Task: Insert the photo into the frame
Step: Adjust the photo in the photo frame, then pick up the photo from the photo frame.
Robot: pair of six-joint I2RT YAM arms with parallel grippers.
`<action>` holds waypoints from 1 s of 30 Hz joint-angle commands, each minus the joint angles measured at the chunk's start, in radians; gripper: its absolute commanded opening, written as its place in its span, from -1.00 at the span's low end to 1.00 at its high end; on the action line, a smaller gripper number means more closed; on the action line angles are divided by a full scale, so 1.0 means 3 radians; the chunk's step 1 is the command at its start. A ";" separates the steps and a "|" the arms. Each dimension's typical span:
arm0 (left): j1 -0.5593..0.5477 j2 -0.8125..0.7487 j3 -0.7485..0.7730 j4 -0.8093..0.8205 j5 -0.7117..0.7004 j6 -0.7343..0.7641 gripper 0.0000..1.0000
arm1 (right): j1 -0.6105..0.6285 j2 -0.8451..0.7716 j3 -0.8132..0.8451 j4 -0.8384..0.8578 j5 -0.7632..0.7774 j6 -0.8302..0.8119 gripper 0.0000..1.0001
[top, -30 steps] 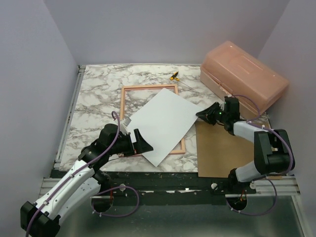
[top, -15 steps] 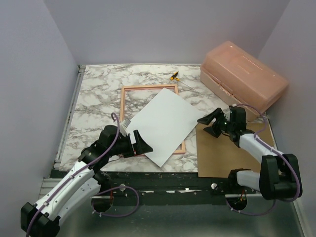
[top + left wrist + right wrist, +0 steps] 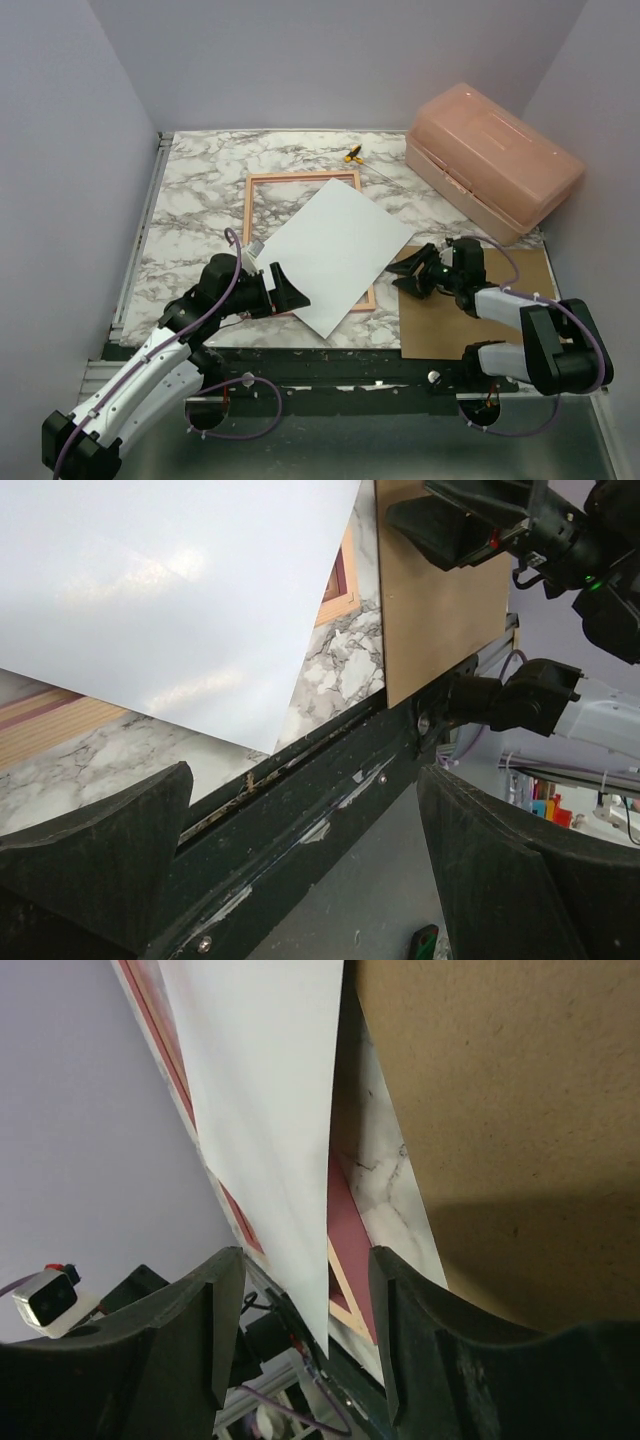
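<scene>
The photo [image 3: 335,255] lies white side up, skewed across the frame [image 3: 300,178], its near corner hanging over the frame's front rail. My left gripper [image 3: 283,290] is open by the photo's near-left edge, holding nothing; in the left wrist view its gripper [image 3: 300,850] frames the table's front edge below the photo [image 3: 170,600]. My right gripper [image 3: 412,272] is open, low over the backing board's left corner, just off the photo's right corner. The right wrist view shows the photo [image 3: 270,1110] and frame [image 3: 345,1250] ahead of my gripper [image 3: 305,1330], ungripped.
A brown backing board [image 3: 460,310] lies flat at the near right, under my right arm. A salmon plastic box [image 3: 495,160] stands at the back right. A small yellow-and-black object [image 3: 352,154] lies behind the frame. The table's black front rail [image 3: 330,770] runs close under my left gripper.
My right gripper has opened, let go of the photo's right corner and drawn back toward me over the backing board. The photo stays on the frame. The left arm has not moved.
</scene>
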 commanded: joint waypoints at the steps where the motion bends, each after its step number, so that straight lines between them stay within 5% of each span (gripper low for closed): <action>1: 0.0023 -0.0097 0.0026 0.0003 0.0034 -0.0012 0.94 | 0.0272 0.0334 -0.0084 0.0623 0.0089 0.0274 0.15; 12: 0.0024 -0.0087 0.0097 -0.0020 0.0031 0.0028 0.94 | 0.0450 0.0987 -0.0220 0.1499 0.0480 0.0618 -0.02; 22: 0.0026 0.0045 0.0143 -0.0024 0.0031 0.0093 0.94 | 0.0465 0.1750 -0.0100 0.2456 0.0299 0.0937 -0.19; 27: 0.0023 0.0053 0.0194 -0.0061 0.0000 0.0125 0.94 | 0.0476 0.1939 -0.0171 0.2944 0.0221 0.1119 -0.75; 30: 0.0024 0.0058 0.0235 -0.0112 -0.0022 0.0151 0.94 | 0.0477 0.1828 -0.0155 0.2806 0.0211 0.1063 -0.91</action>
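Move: The photo, lying white side up and askew over the frame, has its middle about 17 cm to the right hand's left, 5 cm ahead and 3 cm below; its nearest edge is only some 4 cm left and 3 cm ahead. The frame's middle lies 22 cm left, 9 ahead; the brown board's, 25 cm right, 6 back. From the left hand, the photo's middle is roughly 9 cm ahead, 9 right and 12 below. Left and down first, about 3 cm each way, the right hand sinks towards the photo's right-hand edge, then slides forward some 4 cm along it, still easing left and rolling its left side up about 10 degrees. The half-open fingers narrow slowly, then shut quickly at the end, pinching the photo's edge. ##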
